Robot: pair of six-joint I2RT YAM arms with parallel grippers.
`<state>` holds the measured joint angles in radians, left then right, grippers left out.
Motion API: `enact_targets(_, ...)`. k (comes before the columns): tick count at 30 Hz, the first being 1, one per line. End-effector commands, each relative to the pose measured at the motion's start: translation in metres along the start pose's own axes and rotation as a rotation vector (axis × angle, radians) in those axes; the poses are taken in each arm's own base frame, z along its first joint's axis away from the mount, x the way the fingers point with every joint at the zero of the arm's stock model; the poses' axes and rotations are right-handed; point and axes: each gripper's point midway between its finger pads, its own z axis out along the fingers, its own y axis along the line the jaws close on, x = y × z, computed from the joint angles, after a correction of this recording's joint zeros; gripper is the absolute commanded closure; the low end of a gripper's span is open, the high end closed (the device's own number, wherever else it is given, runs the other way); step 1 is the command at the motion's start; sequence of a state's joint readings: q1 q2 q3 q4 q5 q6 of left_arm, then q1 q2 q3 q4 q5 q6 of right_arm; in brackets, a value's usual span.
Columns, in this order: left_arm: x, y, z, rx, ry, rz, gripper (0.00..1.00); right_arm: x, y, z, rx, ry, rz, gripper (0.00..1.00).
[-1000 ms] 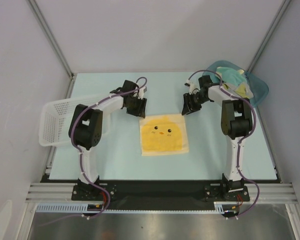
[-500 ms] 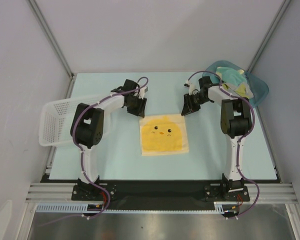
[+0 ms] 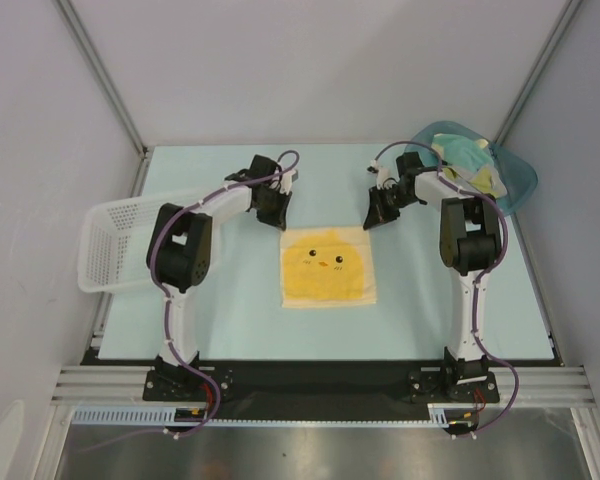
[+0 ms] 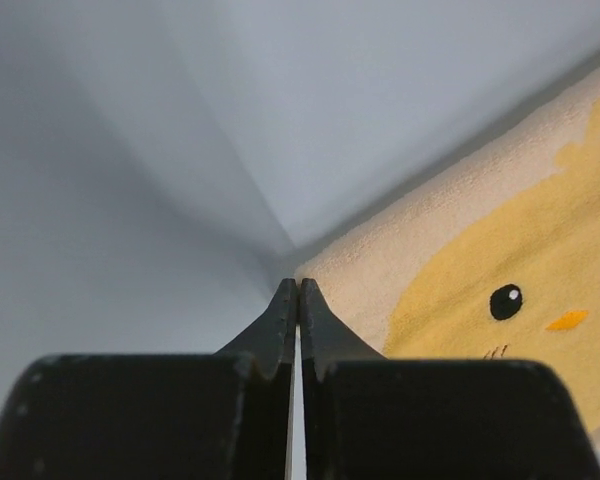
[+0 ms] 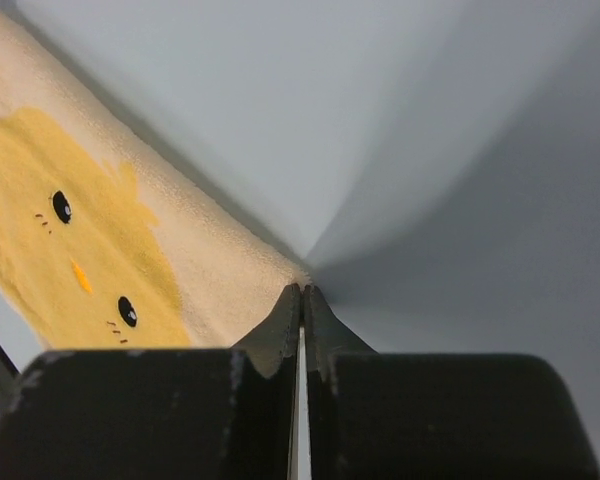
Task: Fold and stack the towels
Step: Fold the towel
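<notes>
A yellow towel with a chick face lies flat in the middle of the table. My left gripper is down at its far left corner. In the left wrist view the left gripper is shut, its tips meeting right on the corner of the towel. My right gripper is down at the far right corner. In the right wrist view the right gripper is shut too, with the fuzzy corner of the towel pinched at its tips. More towels, teal and pale yellow, are heaped in the tub.
A teal translucent tub stands at the back right, close behind the right arm. A white mesh basket sits at the table's left edge beside the left arm. Grey walls enclose the table on three sides.
Both grippers have closed from about half open to shut at the towel's far corners. The left gripper has shifted slightly toward the corner. The towel has not moved.
</notes>
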<state>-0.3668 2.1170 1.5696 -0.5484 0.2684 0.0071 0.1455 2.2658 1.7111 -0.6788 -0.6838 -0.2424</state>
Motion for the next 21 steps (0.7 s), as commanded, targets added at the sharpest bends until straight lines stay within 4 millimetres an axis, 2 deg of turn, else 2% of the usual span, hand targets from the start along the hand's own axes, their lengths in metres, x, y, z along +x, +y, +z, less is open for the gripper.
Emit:
enact_targets(1,-0.038,-0.006,-0.013,0.02,-0.103,0.027,1.0,-0.024,-0.008,-0.012,0.052,-0.071,-0.034,1.0)
enact_targets(5,-0.062,-0.009,-0.028,0.006,-0.171,0.019,1.0,-0.034,-0.004,-0.028,0.088,-0.129,-0.06,1.0)
enact_targets(9,-0.074,-0.008,-0.038,-0.016,-0.204,0.033,1.0,-0.045,-0.005,-0.041,0.145,-0.196,-0.099,1.0)
enact_targets(11,-0.075,-0.007,-0.039,-0.019,-0.205,0.036,1.0,-0.049,-0.007,-0.045,0.166,-0.227,-0.107,1.0)
enact_targets(16,-0.075,-0.004,-0.044,-0.043,-0.22,0.036,1.0,-0.053,0.002,-0.056,0.178,-0.284,-0.134,1.0)
enact_targets(21,-0.082,-0.012,-0.053,-0.011,-0.27,0.052,1.0,-0.054,0.005,-0.062,0.195,-0.316,-0.144,1.0)
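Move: At the far corners of the folded towel, both hands already have the fabric pinched; its middle lies about 10 cm back from each hand, some 11 cm to the right of the left hand and 11 cm to the left of the right hand, barely below them. The white basket is about 33 cm to the left of the left hand and 3 cm back. The blue bin is roughly 26 cm to the right of the right hand and 16 cm farther out. Keeping their pinch on the two far corners, both hands raise them about 4 cm and pull the towel away from the base. The left rises as it goes some 4 cm forward; the right first slides forward and to the right, then climbs, ending about 2 cm out and 2 cm right, its fingertips swinging forward about 15 degrees. ##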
